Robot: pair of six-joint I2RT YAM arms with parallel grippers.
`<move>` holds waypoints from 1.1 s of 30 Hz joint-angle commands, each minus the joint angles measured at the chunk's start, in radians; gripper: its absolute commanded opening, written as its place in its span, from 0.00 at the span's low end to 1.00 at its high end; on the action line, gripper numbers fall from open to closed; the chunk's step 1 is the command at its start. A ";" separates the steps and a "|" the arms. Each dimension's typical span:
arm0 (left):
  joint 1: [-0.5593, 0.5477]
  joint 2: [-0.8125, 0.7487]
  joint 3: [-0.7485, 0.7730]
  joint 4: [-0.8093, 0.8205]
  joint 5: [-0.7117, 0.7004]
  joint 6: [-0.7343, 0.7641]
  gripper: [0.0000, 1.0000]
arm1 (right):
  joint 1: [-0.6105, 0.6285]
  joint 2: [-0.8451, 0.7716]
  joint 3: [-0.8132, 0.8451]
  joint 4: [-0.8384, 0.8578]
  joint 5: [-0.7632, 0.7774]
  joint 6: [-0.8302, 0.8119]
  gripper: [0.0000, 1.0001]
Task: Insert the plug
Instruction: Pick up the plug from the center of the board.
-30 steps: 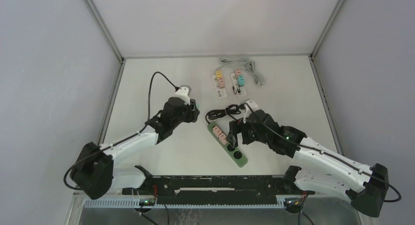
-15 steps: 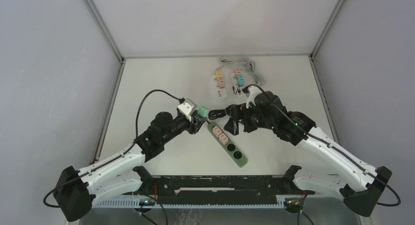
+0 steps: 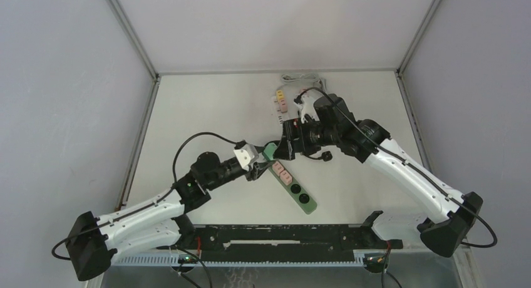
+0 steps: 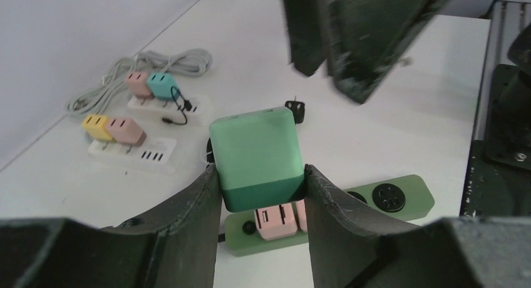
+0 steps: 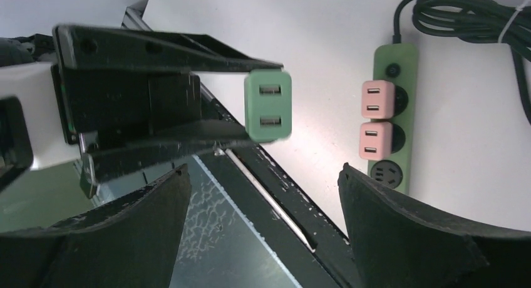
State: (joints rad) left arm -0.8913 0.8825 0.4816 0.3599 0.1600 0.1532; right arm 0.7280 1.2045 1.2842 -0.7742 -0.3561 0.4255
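A green cube plug is clamped between the fingers of my left gripper, which is shut on its sides. It hangs high above the cable end of the green power strip, over two pink plugs seated in the strip. The right wrist view shows the green plug face on, with two slots, beside the strip. My right gripper hovers open just right of the plug, nothing between its fingers.
Two white power strips carrying yellow, pink and teal plugs lie at the back, beside a grey cable. A coiled black cable lies behind the green strip, a loose black plug to its right. A black rail runs along the near edge.
The left arm has swung right and nearer, carrying the green plug over the strip's cable end. The right arm has lifted off the strip and drawn back, its jaws still open.
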 commanded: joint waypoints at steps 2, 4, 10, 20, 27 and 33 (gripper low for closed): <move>-0.034 -0.002 -0.014 0.136 0.059 0.055 0.32 | -0.007 0.073 0.072 0.015 -0.086 -0.021 0.92; -0.040 0.003 -0.015 0.147 0.070 0.054 0.32 | -0.010 0.100 0.079 0.015 -0.103 -0.025 0.90; -0.049 0.016 -0.020 0.158 0.094 0.066 0.32 | -0.012 0.138 0.080 0.046 -0.161 -0.022 0.79; -0.052 0.028 -0.029 0.172 0.112 0.066 0.30 | -0.016 0.157 0.081 0.047 -0.228 -0.032 0.61; -0.052 0.040 -0.030 0.182 0.108 0.065 0.31 | -0.016 0.160 0.078 0.017 -0.226 -0.059 0.30; -0.052 0.055 -0.034 0.170 0.004 0.030 0.41 | -0.016 0.116 0.048 -0.008 -0.191 -0.113 0.00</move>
State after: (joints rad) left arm -0.9401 0.9318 0.4702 0.4862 0.2352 0.2081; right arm 0.7071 1.3674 1.3251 -0.7815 -0.5476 0.3794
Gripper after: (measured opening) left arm 0.514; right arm 0.360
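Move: The green plug sits between the left hand's pads. From the right hand it is about 5 cm to the left, 2 cm ahead and 3 cm lower, just beyond its open fingertips. Both pink plugs are about 21 cm below the right hand, on the green strip: one about 5 cm ahead and 1 cm left, the other 1 cm ahead and 2 cm right. The strip's middle is roughly 2 cm back, 4 cm right and 22 cm below. Leftward and down by some 3 cm, the right hand brings its open fingers over the green plug, tipping down and turning counter-clockwise a little, then shuts them until they pinch it. The left hand keeps its grip and carries the plug about 3 cm back and to the right to meet them, rising slightly and turning clockwise under 10 degrees, mostly in the first half. ##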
